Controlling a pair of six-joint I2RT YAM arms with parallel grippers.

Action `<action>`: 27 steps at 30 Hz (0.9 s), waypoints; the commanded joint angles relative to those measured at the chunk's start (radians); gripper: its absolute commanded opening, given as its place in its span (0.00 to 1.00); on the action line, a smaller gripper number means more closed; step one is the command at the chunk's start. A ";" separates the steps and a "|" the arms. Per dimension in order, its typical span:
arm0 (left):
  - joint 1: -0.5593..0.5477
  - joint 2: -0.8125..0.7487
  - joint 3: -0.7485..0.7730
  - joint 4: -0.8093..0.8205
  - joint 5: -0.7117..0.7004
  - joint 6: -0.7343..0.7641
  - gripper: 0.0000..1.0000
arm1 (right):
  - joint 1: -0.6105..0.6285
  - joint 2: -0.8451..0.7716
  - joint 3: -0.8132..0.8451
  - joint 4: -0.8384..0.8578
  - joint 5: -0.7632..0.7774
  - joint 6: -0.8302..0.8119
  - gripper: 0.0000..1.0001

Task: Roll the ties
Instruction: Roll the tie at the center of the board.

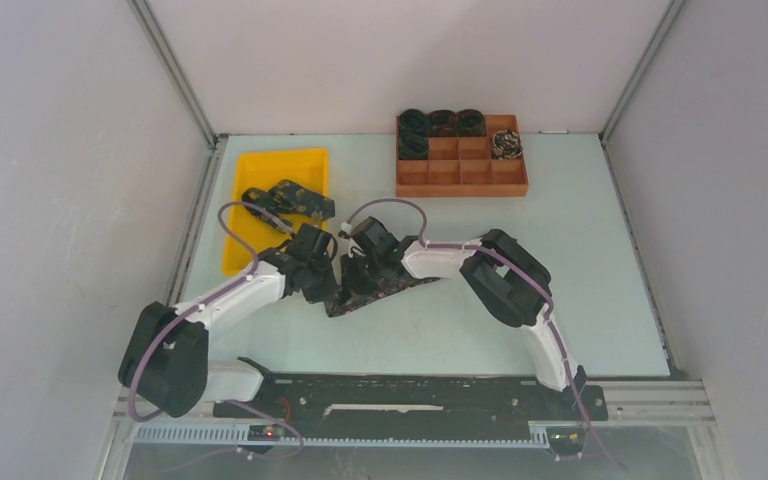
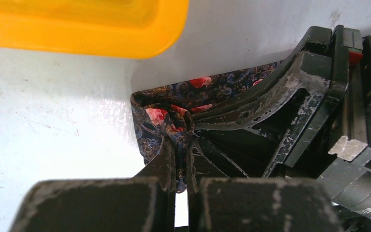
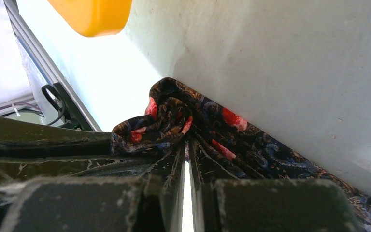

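Observation:
A dark paisley tie with red flowers (image 1: pixel 385 292) lies on the table between the two arms, one end bunched into a small fold (image 2: pixel 171 116). My left gripper (image 2: pixel 179 141) is shut on that fold, fabric pinched between its tips. From the other side my right gripper (image 3: pixel 187 140) is shut on the same bunched end (image 3: pixel 164 121), and the rest of the tie (image 3: pixel 256 150) trails off to the right. In the top view the left gripper (image 1: pixel 328 284) and right gripper (image 1: pixel 358 276) meet over the tie. More ties (image 1: pixel 295 198) lie in the yellow tray.
The yellow tray (image 1: pixel 260 160) sits at the back left, close to both grippers. A wooden compartment box (image 1: pixel 460 188) at the back holds several dark rolled coils (image 1: pixel 440 122) and one paler coil (image 1: pixel 506 145). The right gripper's finger (image 2: pixel 280 92) crowds the left wrist view.

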 commanded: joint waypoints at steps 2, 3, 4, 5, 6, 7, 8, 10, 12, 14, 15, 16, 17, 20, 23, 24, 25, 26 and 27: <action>-0.028 0.046 0.057 -0.014 -0.038 -0.033 0.00 | -0.014 -0.044 -0.024 0.064 -0.030 0.000 0.10; -0.029 0.054 0.064 -0.021 -0.043 -0.033 0.00 | -0.016 -0.048 -0.029 0.062 -0.031 -0.001 0.10; -0.031 0.061 0.069 -0.025 -0.046 -0.031 0.00 | -0.018 -0.053 -0.033 0.061 -0.031 -0.003 0.10; -0.033 0.067 0.074 -0.031 -0.049 -0.030 0.00 | -0.021 -0.060 -0.039 0.062 -0.031 -0.005 0.10; -0.035 0.075 0.080 -0.034 -0.052 -0.028 0.00 | -0.022 -0.064 -0.046 0.062 -0.030 -0.007 0.09; -0.038 0.082 0.085 -0.038 -0.054 -0.026 0.00 | -0.024 -0.070 -0.050 0.059 -0.028 -0.012 0.09; -0.041 0.090 0.088 -0.042 -0.056 -0.024 0.00 | -0.027 -0.072 -0.052 0.051 -0.027 -0.017 0.09; -0.047 0.099 0.092 -0.044 -0.059 -0.025 0.00 | -0.032 -0.081 -0.058 0.039 -0.024 -0.027 0.09; -0.054 0.107 0.095 -0.044 -0.063 -0.025 0.00 | -0.036 -0.095 -0.073 0.038 -0.024 -0.034 0.09; -0.057 0.114 0.097 -0.044 -0.065 -0.028 0.00 | -0.042 -0.112 -0.087 0.037 -0.023 -0.042 0.09; -0.060 0.118 0.098 -0.044 -0.065 -0.028 0.02 | -0.045 -0.117 -0.090 0.033 -0.024 -0.047 0.09; -0.063 0.121 0.100 -0.044 -0.065 -0.028 0.03 | -0.049 -0.124 -0.092 0.029 -0.023 -0.052 0.09; -0.064 0.124 0.104 -0.044 -0.064 -0.028 0.04 | -0.051 -0.129 -0.095 0.023 -0.023 -0.058 0.09; -0.074 0.133 0.116 -0.045 -0.061 -0.027 0.14 | -0.060 -0.148 -0.101 0.005 -0.020 -0.074 0.09; -0.085 0.144 0.133 -0.051 -0.065 -0.025 0.23 | -0.072 -0.175 -0.118 -0.006 -0.011 -0.084 0.09; -0.089 0.149 0.138 -0.054 -0.065 -0.025 0.27 | -0.077 -0.186 -0.125 -0.009 -0.007 -0.087 0.09; -0.092 0.150 0.143 -0.055 -0.068 -0.025 0.30 | -0.081 -0.195 -0.134 -0.012 -0.003 -0.089 0.09; -0.095 0.155 0.147 -0.057 -0.069 -0.025 0.32 | -0.085 -0.206 -0.142 -0.014 0.000 -0.092 0.09; -0.097 0.157 0.152 -0.057 -0.069 -0.026 0.34 | -0.088 -0.215 -0.151 -0.016 0.001 -0.094 0.09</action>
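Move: Right at the left hand's fingertips, about 2 cm below the hand point and 1 cm ahead, lies the small roll started at the tie's end, already pinched. The yellow bin's middle is some 17 cm ahead of that hand, 11 cm left; the unrolled strip's middle is roughly 17 cm right, 5 cm ahead and 4 cm lower. From the right hand the roll lies about 2 cm left, level in depth and height, with the strip's middle some 15 cm right and 5 cm ahead. Drawing away from the roll, the right hand goes about 4 cm to the right with its fingers still nearly shut, rising some 2 cm and edging forward late on. The left hand eases about 2 cm right and 1 cm down at the roll, then opens its fingers by roughly a third, loosening its pinch while they stay either side of the cloth. ##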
